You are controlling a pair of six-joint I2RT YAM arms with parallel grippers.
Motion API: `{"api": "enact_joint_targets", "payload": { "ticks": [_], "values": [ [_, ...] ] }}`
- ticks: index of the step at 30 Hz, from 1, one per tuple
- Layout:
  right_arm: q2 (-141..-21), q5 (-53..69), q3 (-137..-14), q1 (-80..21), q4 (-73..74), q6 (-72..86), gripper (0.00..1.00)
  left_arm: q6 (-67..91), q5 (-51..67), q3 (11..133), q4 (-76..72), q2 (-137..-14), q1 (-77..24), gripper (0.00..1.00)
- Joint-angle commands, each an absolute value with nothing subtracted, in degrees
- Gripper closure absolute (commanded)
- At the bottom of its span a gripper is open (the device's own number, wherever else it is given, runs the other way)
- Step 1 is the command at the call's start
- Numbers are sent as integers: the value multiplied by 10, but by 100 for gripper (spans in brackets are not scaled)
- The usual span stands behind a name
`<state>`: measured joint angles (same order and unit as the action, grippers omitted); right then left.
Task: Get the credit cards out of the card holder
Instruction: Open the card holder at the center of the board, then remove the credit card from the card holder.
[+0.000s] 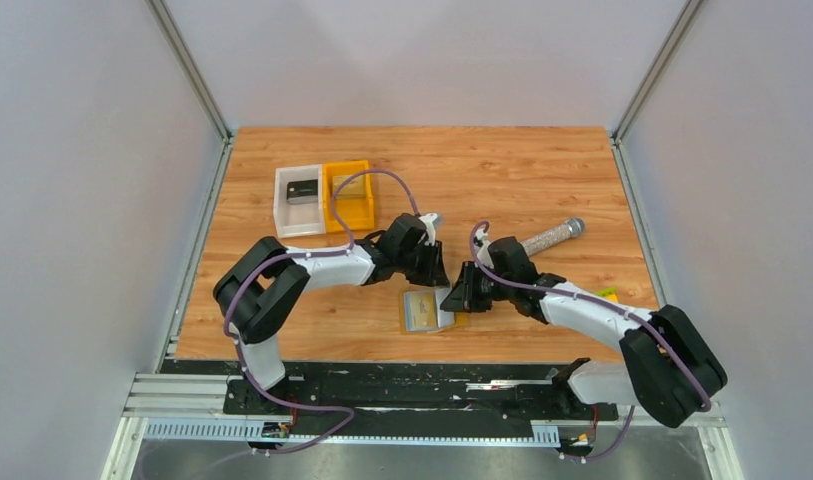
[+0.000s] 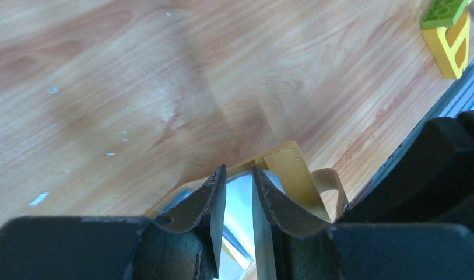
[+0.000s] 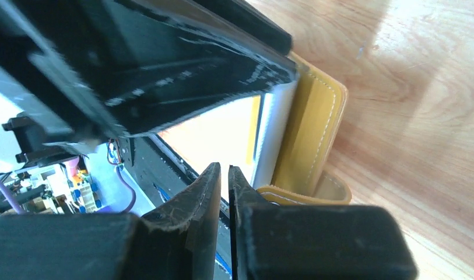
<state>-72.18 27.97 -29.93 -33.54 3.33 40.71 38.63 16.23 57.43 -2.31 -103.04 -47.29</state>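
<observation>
The mustard-tan card holder (image 1: 422, 312) lies open near the table's front edge, its pale inner panels facing up. My left gripper (image 1: 434, 278) points down at its far side. In the left wrist view its jaws (image 2: 239, 178) stand a little apart, and only the holder's light-blue panel shows in the gap, with the tan flap (image 2: 292, 169) behind. My right gripper (image 1: 457, 298) meets the holder's right edge. Its jaws (image 3: 224, 172) are pressed to a thin slit at the holder's edge (image 3: 310, 128). A bright orange-white stretch of tabletop shows beyond the holder.
A white bin (image 1: 282, 205) holding a dark item and an orange bin (image 1: 349, 212) stand at the back left. A clear tube with a metal cap (image 1: 547, 238) lies behind the right arm. Green and yellow blocks (image 2: 450, 35) sit at the right. The mounting rail (image 1: 382, 385) runs along the near edge.
</observation>
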Motion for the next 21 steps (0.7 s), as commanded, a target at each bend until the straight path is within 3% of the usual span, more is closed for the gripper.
{"api": "enact_joint_targets", "payload": {
  "ticks": [1,14,21],
  "values": [
    [-751,269,-296,-334,-32,432,88,379,173,563,-24,-991,-457,69],
    [-798,284,-307,-334,-48,420,86,389,143,460,34,-859,-438,69],
    [-838,305,-325,-333,-64,415,86,400,157,407,15,-842,-438,75]
  ]
}}
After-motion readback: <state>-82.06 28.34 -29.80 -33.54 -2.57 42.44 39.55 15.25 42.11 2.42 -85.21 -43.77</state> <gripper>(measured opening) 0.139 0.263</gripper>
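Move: The left hand is at the far edge of the card holder's turned clear leaf. The left page with its card is about 7 cm back and 6 cm to the left of it, some 3 cm lower. The leaf's middle is 5 cm back, straight behind the left hand. From the right hand, the leaf's middle is about 4 cm below and 1 cm back. The cover's right flap is about 4 cm to the right and 2 cm back. Coming free of the leaf's far edge, the left fingers travel about 7 cm left and then also draw back some 4 cm, rising about 2 cm and dipping again above the far part of the left page. Meanwhile the right fingers, nearly shut, sink about 3 cm onto the turned leaf to keep it over to the right. ##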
